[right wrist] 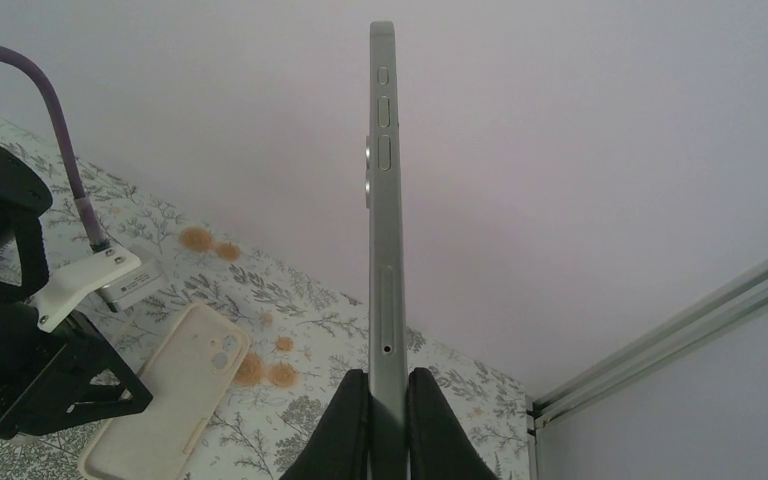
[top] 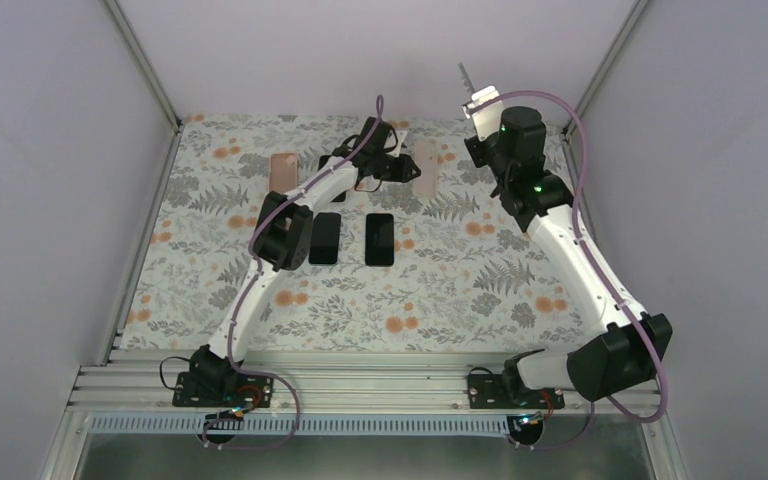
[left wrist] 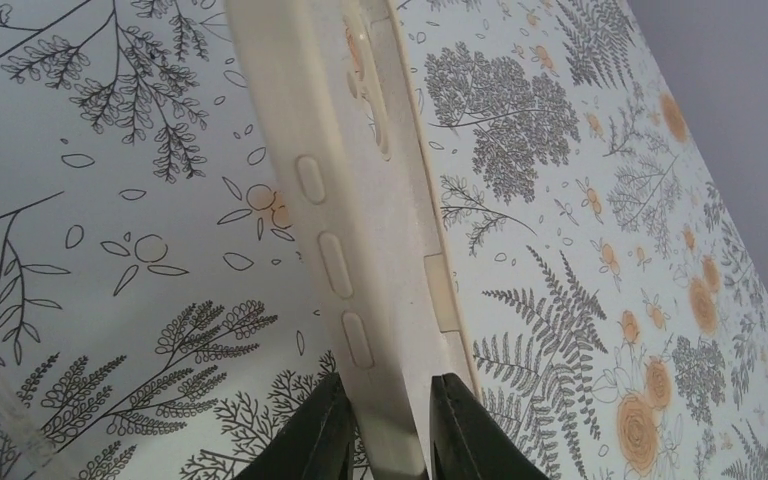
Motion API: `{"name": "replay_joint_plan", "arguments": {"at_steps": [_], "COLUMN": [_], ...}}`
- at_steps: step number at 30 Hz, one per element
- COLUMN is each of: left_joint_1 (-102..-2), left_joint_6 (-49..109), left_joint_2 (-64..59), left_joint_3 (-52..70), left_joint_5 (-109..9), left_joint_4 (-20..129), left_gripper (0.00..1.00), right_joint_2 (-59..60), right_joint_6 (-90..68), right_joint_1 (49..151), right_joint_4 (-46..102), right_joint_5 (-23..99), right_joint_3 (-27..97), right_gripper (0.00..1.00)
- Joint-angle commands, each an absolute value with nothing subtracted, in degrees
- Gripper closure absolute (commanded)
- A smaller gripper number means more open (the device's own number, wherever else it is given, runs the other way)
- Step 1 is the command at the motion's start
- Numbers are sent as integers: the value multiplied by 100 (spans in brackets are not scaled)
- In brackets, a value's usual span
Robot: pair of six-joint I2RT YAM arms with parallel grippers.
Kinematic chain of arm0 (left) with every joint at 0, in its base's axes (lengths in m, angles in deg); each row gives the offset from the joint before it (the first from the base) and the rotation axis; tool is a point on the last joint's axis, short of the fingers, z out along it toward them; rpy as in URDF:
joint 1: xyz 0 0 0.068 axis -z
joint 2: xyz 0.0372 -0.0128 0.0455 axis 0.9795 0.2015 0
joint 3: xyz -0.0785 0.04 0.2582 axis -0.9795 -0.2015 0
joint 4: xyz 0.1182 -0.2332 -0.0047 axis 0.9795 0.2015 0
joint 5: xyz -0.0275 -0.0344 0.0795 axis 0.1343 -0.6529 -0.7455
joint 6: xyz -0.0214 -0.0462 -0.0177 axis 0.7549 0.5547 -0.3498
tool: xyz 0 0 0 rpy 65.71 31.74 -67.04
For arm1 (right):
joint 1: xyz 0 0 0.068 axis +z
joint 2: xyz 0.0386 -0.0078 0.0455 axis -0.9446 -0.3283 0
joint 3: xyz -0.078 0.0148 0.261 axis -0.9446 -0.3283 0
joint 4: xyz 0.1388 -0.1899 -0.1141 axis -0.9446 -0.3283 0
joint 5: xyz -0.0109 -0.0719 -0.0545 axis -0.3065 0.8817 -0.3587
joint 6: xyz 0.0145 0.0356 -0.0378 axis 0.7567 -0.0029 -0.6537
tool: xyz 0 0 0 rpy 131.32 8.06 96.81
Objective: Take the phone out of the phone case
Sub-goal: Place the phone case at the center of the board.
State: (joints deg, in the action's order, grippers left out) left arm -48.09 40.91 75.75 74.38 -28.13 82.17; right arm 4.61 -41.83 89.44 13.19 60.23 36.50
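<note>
My right gripper (right wrist: pixel 387 375) is shut on a silver phone (right wrist: pixel 383 200) and holds it upright on its edge, high above the back right of the table (top: pixel 480 98). The cream phone case (right wrist: pixel 165 400) lies on the floral table with its camera cut-out showing and no phone in it. In the top view the case (top: pixel 426 168) sits at the back centre. My left gripper (left wrist: pixel 390 385) straddles one long side of the case (left wrist: pixel 360 180). Its left finger touches the case and a thin gap shows at the right finger, so the jaws stand slightly open.
Two black phones (top: pixel 325 238) (top: pixel 380 239) lie side by side mid-table, under the left arm. A pink case or phone (top: pixel 283 170) lies at the back left. Grey walls and metal frame posts (top: pixel 600 70) close in the table on three sides.
</note>
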Motion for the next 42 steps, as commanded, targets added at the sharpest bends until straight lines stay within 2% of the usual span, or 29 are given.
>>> {"name": "replay_joint_plan", "arguments": {"at_steps": [1, 7, 10, 15, 25, 34, 42], "left_joint_1": [-4746, -4715, -4717, -4698, -4700, -4842, -5328], "left_joint_6": [4134, 4219, 4295, 4422, 4448, 4487, 4765], "left_joint_2": [7745, 7807, 7795, 7712, 6899, 5716, 4322], "left_joint_3": [7704, 7756, 7766, 7764, 7602, 7218, 6105], "left_joint_5": [-2949, -3023, -3127, -3226, -3285, -3229, -2657], "left_joint_4": [8212, 8229, 8249, 8233, 8241, 8222, 7770], "left_gripper": [79, 75, 61, 53, 44, 43, 42], "right_joint_2": [418, 408, 408, 404, 521, 796, 971], "right_joint_6": [-4033, -4029, -4038, -4038, -4136, -4519, -5252], "right_joint_1": [8898, 8894, 8894, 8897, 8894, 8894, 8914], "right_joint_4": [1597, 1593, 1578, 1584, 1595, 1710, 1827], "right_joint_5": [5934, 5925, 5927, 5934, 5935, 6006, 5986], "right_joint_3": [3870, 3868, 3863, 3862, 3793, 3804, 3927], "right_gripper": [96, 96, 96, 96, 96, 96, 96]}}
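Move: The left hand still pinches the phone case by its left long edge, with the case's middle about 4 cm to the right, level fore and aft, and 2 cm below. On the table some 4 cm below, the clear case lies about 9 cm left and level, and the bare phone about 9 cm left and 19 cm back. From the right hand the phone case is roughly 9 cm ahead, 7 cm left and 32 cm below. The left hand sinks about 1.5 cm, opens to let go of the case, then rises some 25 cm. ##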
